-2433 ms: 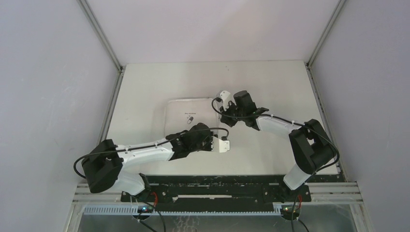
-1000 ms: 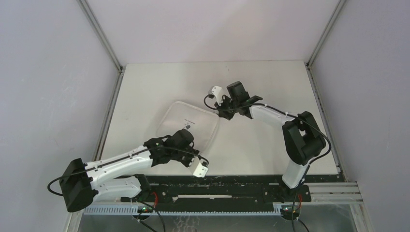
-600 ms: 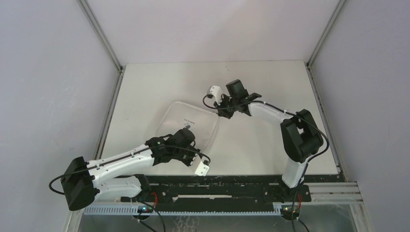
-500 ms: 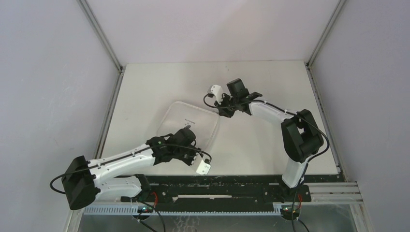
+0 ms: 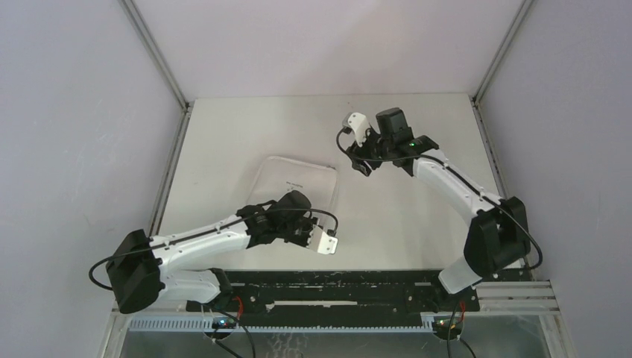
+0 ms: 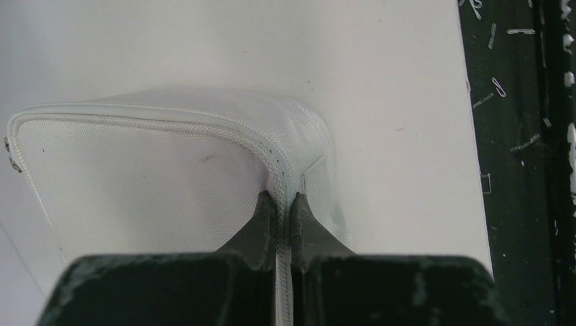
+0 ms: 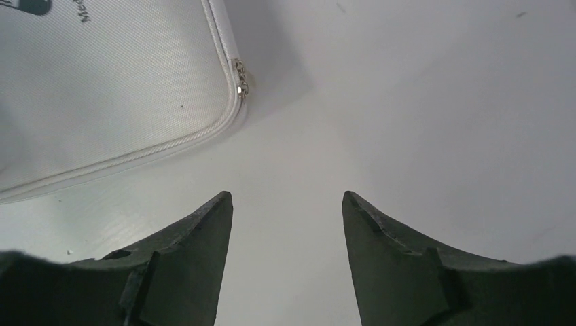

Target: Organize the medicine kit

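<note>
The medicine kit is a white square soft case lying flat with its lid down, left of the table's middle. My left gripper is at its near right corner. In the left wrist view that gripper is shut on the zip seam of the kit. My right gripper hovers just off the kit's far right corner. In the right wrist view it stands open over bare table with nothing between its fingers. The kit lies at the upper left there, its metal zip pull hanging at the corner.
The white table ends in a black rail along its near edge, also at the right of the left wrist view. Grey walls with metal corner posts close in the left, back and right sides.
My right gripper has opened, let go at the kit's far right corner and drawn back up and to the right. The left gripper moved right with the near corner, turning the kit squarer.
</note>
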`<action>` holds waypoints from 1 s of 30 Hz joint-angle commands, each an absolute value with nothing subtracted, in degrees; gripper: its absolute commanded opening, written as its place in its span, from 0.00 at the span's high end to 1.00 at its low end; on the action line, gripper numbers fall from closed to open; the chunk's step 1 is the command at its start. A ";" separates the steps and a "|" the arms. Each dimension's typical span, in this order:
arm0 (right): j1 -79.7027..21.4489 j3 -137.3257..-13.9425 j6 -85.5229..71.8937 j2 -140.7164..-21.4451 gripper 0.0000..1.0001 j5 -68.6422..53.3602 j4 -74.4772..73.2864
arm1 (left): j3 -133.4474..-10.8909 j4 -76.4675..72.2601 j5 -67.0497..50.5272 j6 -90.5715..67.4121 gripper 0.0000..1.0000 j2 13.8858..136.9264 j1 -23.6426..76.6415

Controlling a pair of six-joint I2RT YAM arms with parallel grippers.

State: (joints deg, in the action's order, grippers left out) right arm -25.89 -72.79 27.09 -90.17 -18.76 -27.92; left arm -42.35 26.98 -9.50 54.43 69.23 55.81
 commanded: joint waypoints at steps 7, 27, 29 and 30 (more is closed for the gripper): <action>-20.92 -68.19 18.96 -74.34 0.32 -12.57 -34.10 | -53.26 20.44 -5.63 41.54 0.94 77.91 55.46; -3.16 -55.13 12.73 -57.31 0.13 -7.48 -33.52 | -81.62 23.81 -2.64 38.45 0.96 105.35 58.25; -2.26 -54.87 11.89 -56.98 0.13 -7.48 -33.25 | -84.00 25.00 -2.89 38.79 0.96 107.20 58.35; -2.07 -54.77 11.76 -56.90 0.13 -7.43 -33.24 | -84.73 25.71 -3.12 38.95 0.96 107.84 58.39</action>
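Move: The closed medicine case is already pinched by the left gripper on its near edge, close to the near right corner. Its middle lies about 11 cm ahead and 4 cm left of that hand, some 4 cm lower. The zipper pull, at the case's far right corner, is roughly 17 cm ahead and 7 cm right of the left hand. From the empty right hand, the case's middle is about 17 cm left, 5 cm back and 11 cm below, the zipper pull 6 cm left and 7 cm below. Keep the left gripper shut on the case's near edge and drag the case over the table to the right and forward, about 16 cm of travel, turning the hand some 15–20 degrees counter-clockwise. Meanwhile take the right gripper away from the zipper corner, nearly 20 cm to the right and a little back, rising early then sinking slightly, opening its fingers wider and swinging the wrist nearly 40 degrees clockwise. ##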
